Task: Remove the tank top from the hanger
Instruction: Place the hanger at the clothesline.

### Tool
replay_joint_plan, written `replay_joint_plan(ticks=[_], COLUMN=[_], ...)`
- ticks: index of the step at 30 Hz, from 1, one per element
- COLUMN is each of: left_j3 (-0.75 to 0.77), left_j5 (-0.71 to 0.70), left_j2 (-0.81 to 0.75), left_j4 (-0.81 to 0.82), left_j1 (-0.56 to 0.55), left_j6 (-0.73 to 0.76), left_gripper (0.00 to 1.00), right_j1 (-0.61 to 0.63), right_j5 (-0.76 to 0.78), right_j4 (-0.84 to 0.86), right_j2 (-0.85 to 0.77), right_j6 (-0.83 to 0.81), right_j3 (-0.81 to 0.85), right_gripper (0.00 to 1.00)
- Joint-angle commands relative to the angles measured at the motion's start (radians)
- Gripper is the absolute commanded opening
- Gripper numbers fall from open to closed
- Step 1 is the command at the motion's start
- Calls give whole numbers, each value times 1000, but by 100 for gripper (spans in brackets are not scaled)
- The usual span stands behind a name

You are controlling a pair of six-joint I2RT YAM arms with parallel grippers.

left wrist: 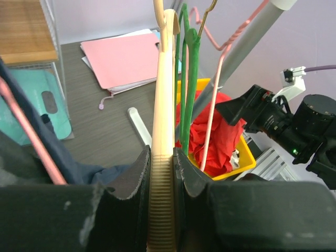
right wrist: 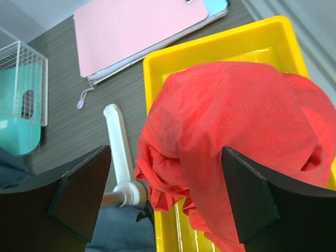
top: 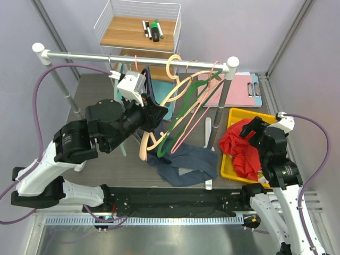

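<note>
My left gripper [top: 153, 114] is shut on the lower arm of a beige hanger [top: 169, 97] that hooks over the rail [top: 133, 57]. In the left wrist view the ribbed beige hanger [left wrist: 164, 105] runs straight between the closed left gripper [left wrist: 161, 152]. A dark blue tank top [top: 188, 162] lies crumpled on the table under the hangers' lower ends. Whether it still loops the hanger I cannot tell. Its edge shows in both wrist views [left wrist: 100, 170] [right wrist: 121, 231]. My right gripper [top: 254, 130] hangs open above a red garment [right wrist: 236, 115], holding nothing.
A green hanger [top: 180, 106] and a pink wire hanger [top: 199, 114] hang beside the beige one. The red garment fills a yellow bin [top: 236, 114] at the right. The rail's right post [top: 220, 106], a pink folder [top: 239, 87] and a wire shelf [top: 138, 26] stand behind.
</note>
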Motion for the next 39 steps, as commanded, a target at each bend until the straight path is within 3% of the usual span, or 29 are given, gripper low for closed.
replay_joint_plan(ticks=[1, 11, 14, 15, 18, 22, 24, 27, 30, 35, 39], left_j3=[-3, -73, -121, -133, -184, -207, -189, -152, -153, -157, -77], left_j5=[16, -145, -158, -160, -165, -122, -21, 76, 75, -135, -279], left_j2=[54, 109, 75, 66, 16, -37, -58, -103, -149, -227, -177], left_j4=[77, 226, 270, 278, 292, 275, 235, 198, 177, 100, 11], left_j1=[-21, -87, -97, -98, -98, -98, -98, -98, -98, -98, -98], left_j6=[-8, -14, -11, -8, -2, 3, -5, -40, -60, -19, 22], left_gripper=[0, 0, 18, 31, 54, 66, 71, 73, 73, 73, 73], right_j1=[0, 0, 0, 1, 0, 0, 0, 0, -2, -3, -2], right_j5=[-127, -432, -457, -458, -492, -610, -714, -828, -895, -978, -988], right_j4=[-14, -140, -183, -204, -221, -218, -208, -191, -180, -174, -192], right_j2=[-11, -40, -46, -49, -55, -38, -22, -8, -2, -3, -2], right_j6=[10, 50, 42, 42, 33, 31, 30, 24, 19, 21, 15], right_j3=[67, 251, 320, 340, 421, 459, 463, 470, 479, 502, 515], right_gripper=[91, 92, 92, 92, 92, 93, 93, 93, 93, 93, 93])
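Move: The left hand holds the emptied beige hanger; its place on the clothesline bar is about 8 cm ahead, 8 cm to the right and 6 cm up. The bare green hanger's middle is some 6 cm right and 2 cm ahead, the bare pink one's about 9 cm right and 2 cm ahead, both roughly 3 cm lower. From the right hand, over the yellow tray, that place is some 22 cm left, level fore-and-aft, and 28 cm up. Rightward about 6 cm, the left hand slides the beige hanger along the bar against the green one, then sinks some 3 cm, opens its fingers to let go, draws back and swings left about 11 cm while rising. The right hand, empty and open, climbs off the tray some 15 cm, goes as far left and backs up towards the hangers, turning about 50 degrees counter-clockwise. ##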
